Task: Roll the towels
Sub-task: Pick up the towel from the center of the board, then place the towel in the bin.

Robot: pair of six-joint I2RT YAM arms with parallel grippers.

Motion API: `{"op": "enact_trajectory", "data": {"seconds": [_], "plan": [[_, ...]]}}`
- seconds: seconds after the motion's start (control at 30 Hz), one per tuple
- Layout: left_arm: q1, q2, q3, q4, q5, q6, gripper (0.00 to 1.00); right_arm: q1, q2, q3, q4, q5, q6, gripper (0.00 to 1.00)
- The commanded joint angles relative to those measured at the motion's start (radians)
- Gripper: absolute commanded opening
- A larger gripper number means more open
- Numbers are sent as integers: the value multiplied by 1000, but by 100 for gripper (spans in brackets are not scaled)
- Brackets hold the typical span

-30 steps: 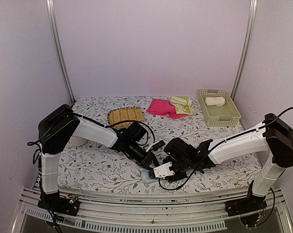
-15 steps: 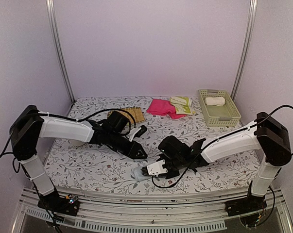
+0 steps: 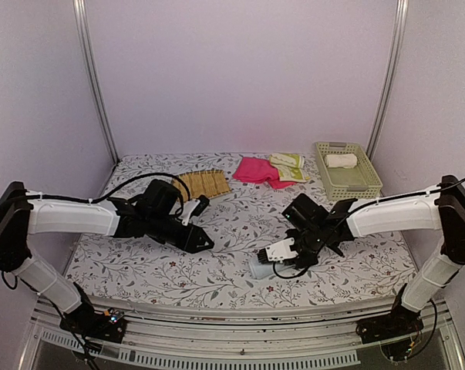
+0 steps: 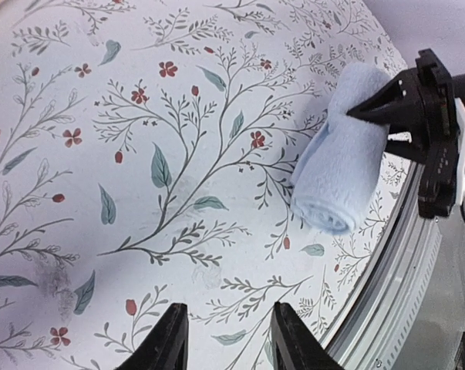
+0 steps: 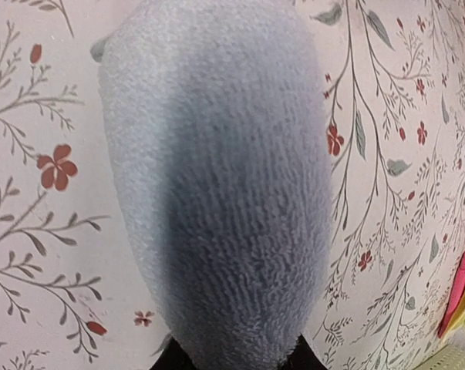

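Observation:
A light blue towel (image 3: pixel 260 268), rolled into a tight cylinder, is low over the flowered tablecloth near the front edge. My right gripper (image 3: pixel 270 263) is shut on one end of it. In the right wrist view the blue roll (image 5: pixel 217 177) fills the frame and hides most of the fingers. The left wrist view shows the roll (image 4: pixel 338 163) ahead, with the right gripper (image 4: pixel 371 108) pinching its far end. My left gripper (image 3: pixel 207 241) (image 4: pixel 229 339) is open and empty, left of the roll. A pink towel (image 3: pixel 254 169) and a yellow-green towel (image 3: pixel 288 166) lie flat at the back.
A pale green lattice basket (image 3: pixel 362 187) at the back right holds a rolled cream-white towel (image 3: pixel 342 160). A tan slatted mat (image 3: pixel 202 183) lies behind the left arm. The table's metal front edge (image 4: pixel 417 270) runs close beside the roll.
My left gripper opened, let go of the blue roll and drew back to the left. My right gripper shut on the roll and carried it to the right.

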Motion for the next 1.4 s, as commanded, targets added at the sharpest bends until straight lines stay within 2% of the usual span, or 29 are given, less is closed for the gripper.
{"op": "enact_trajectory", "data": {"seconds": [0.0, 0.27, 0.57, 0.97, 1.23, 1.37], "plan": [[5, -21, -22, 44, -2, -23, 38, -97, -40, 34, -78, 13, -71, 6], [6, -25, -32, 54, 5, -24, 37, -314, -29, 156, -77, -7, -192, 5], [5, -18, -50, 75, 12, -40, 37, -559, 108, 409, -26, -78, -290, 5], [3, 30, -44, 82, 30, -58, 37, -844, 439, 780, 210, -83, -372, 3], [4, 129, 15, 85, 58, -66, 36, -943, 649, 993, 357, -90, -461, 3], [3, 183, 56, 71, 72, -62, 36, -966, 755, 1075, 379, -111, -495, 3]]}}
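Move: Ahead and to the right of the right hand, about 37 cm out and 30 cm across, stands the green basket, its middle roughly level with the hand, which already grips the rolled blue towel. In the basket's farther half lies the white roll, some 3 cm beyond the basket's middle. The yellow-green cloth is about 40 cm ahead and 8 cm right, the pink cloth 39 cm ahead and 4 cm left, both 4 cm lower. From the left hand, the basket lies about 35 cm ahead, 54 cm right and 6 cm lower. Carrying the gripped blue roll, the right hand sweeps about 44 cm forward and 30 cm right, rising some 12 cm mostly in the first half, until it is over the far part of the basket. Its fingers swing up from near-vertical to point more forward as the wrist turns clockwise, and keep their hold. The empty left hand sinks about 4 cm late on. ##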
